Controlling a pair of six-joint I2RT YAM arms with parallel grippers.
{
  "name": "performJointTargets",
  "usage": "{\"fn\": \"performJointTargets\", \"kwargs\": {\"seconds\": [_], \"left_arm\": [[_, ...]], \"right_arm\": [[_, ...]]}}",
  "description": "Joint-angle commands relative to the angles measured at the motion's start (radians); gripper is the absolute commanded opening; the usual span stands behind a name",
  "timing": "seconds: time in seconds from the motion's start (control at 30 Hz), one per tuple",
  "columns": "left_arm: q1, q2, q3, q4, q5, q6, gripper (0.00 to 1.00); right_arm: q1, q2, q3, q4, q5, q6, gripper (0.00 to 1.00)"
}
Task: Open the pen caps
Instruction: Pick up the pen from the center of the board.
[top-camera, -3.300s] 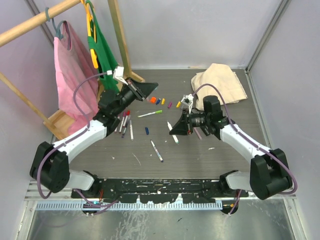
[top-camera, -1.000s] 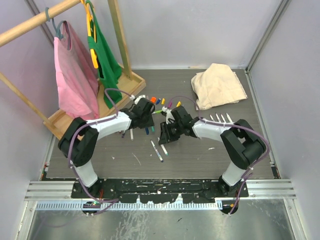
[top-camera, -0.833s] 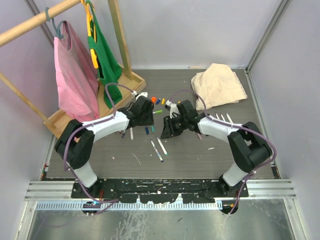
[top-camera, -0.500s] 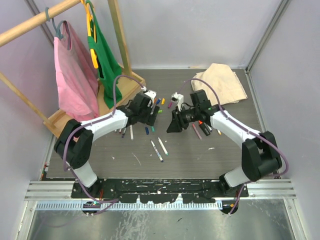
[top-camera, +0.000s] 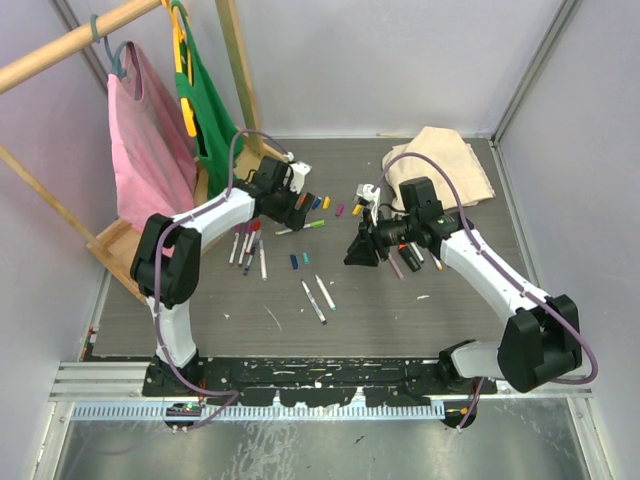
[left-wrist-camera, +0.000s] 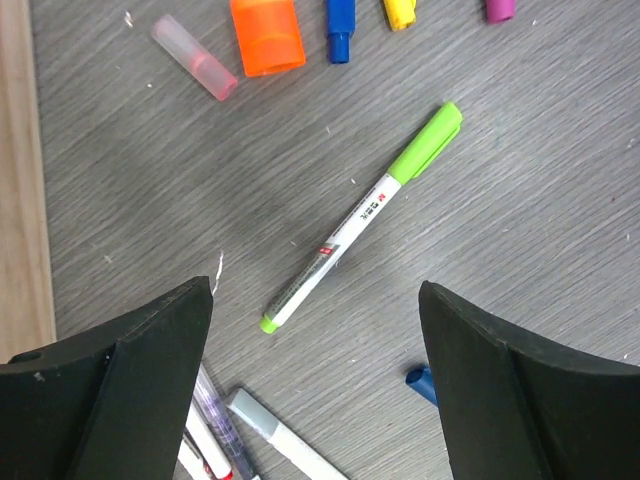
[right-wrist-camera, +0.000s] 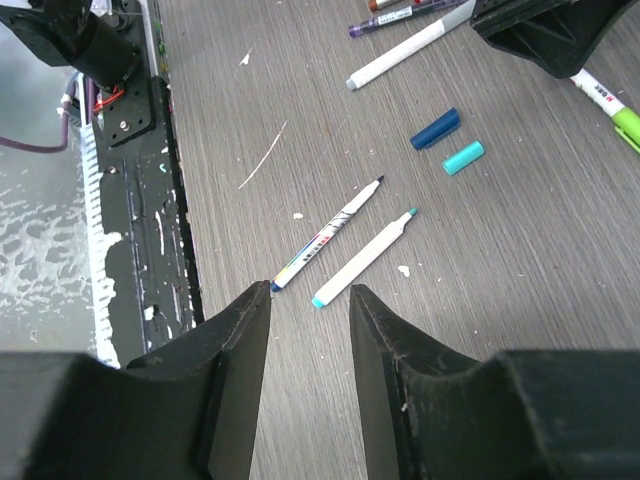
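Note:
In the left wrist view my left gripper (left-wrist-camera: 315, 290) stands wide open over the table with nothing between its fingers. Below it lies a white pen (left-wrist-camera: 340, 235) with its green cap (left-wrist-camera: 432, 140) on. Loose pen caps line the top edge: orange (left-wrist-camera: 267, 35), blue (left-wrist-camera: 340, 18), yellow (left-wrist-camera: 400, 10), purple (left-wrist-camera: 500, 8) and clear pink (left-wrist-camera: 195, 70). My right gripper (right-wrist-camera: 310, 292) hangs above the table, jaws slightly apart and empty. Under it lie two uncapped pens (right-wrist-camera: 328, 245) (right-wrist-camera: 362, 258), a blue cap (right-wrist-camera: 435, 128) and a teal cap (right-wrist-camera: 463, 157).
A beige cloth (top-camera: 437, 168) lies at the back right. A wooden rack (top-camera: 120, 245) with pink and green garments stands at the back left. More pens lie beside it (top-camera: 245, 245) and near the right arm (top-camera: 400, 262).
My left gripper has opened wide and moved down toward the table. The right arm is close to where it was before.

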Motion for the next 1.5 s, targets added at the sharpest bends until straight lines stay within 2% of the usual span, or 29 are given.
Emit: {"fn": "performJointTargets", "kwargs": {"seconds": [0.0,0.33,0.73,1.0,1.2,1.37,1.47], "left_arm": [[0.02,0.03,0.073,-0.059,0.073,0.043,0.85],[0.053,0.095,0.138,-0.101,0.134,0.059,0.82],[0.061,0.181,0.252,-0.201,0.136,0.098,0.77],[0.061,0.267,0.347,-0.302,0.195,0.109,0.59],[0.061,0.267,0.324,-0.297,0.236,0.106,0.53],[0.061,0.279,0.316,-0.299,0.235,0.086,0.44],[0.057,0.269,0.294,-0.288,0.212,0.068,0.42]], "right_arm": [[-0.007,0.004,0.024,-0.014,-0.026,-0.031,0.44],[-0.008,0.013,0.024,-0.016,-0.025,-0.033,0.44],[-0.006,0.021,0.026,-0.023,-0.024,-0.036,0.44],[-0.006,0.021,0.027,-0.024,-0.017,-0.038,0.44],[-0.006,0.023,0.03,-0.027,-0.015,-0.038,0.44],[-0.008,0.023,0.03,-0.026,-0.014,-0.038,0.44],[-0.009,0.024,0.029,-0.027,-0.013,-0.037,0.44]]}}
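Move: The green-capped pen lies nearly under the left hand, its middle about 1 cm ahead, 2 cm to the right and 6 cm below. On the table the orange cap is some 9 cm ahead and 3 cm right, a loose blue cap 9 cm back and level sideways, the teal cap 8 cm back and 4 cm right. From the right hand the pen lies about 15 cm ahead, 13 cm left and 17 cm below. The left hand sinks about 5 cm onto the green-capped pen, tipping steeper some 15 degrees, fingers closing halfway. ##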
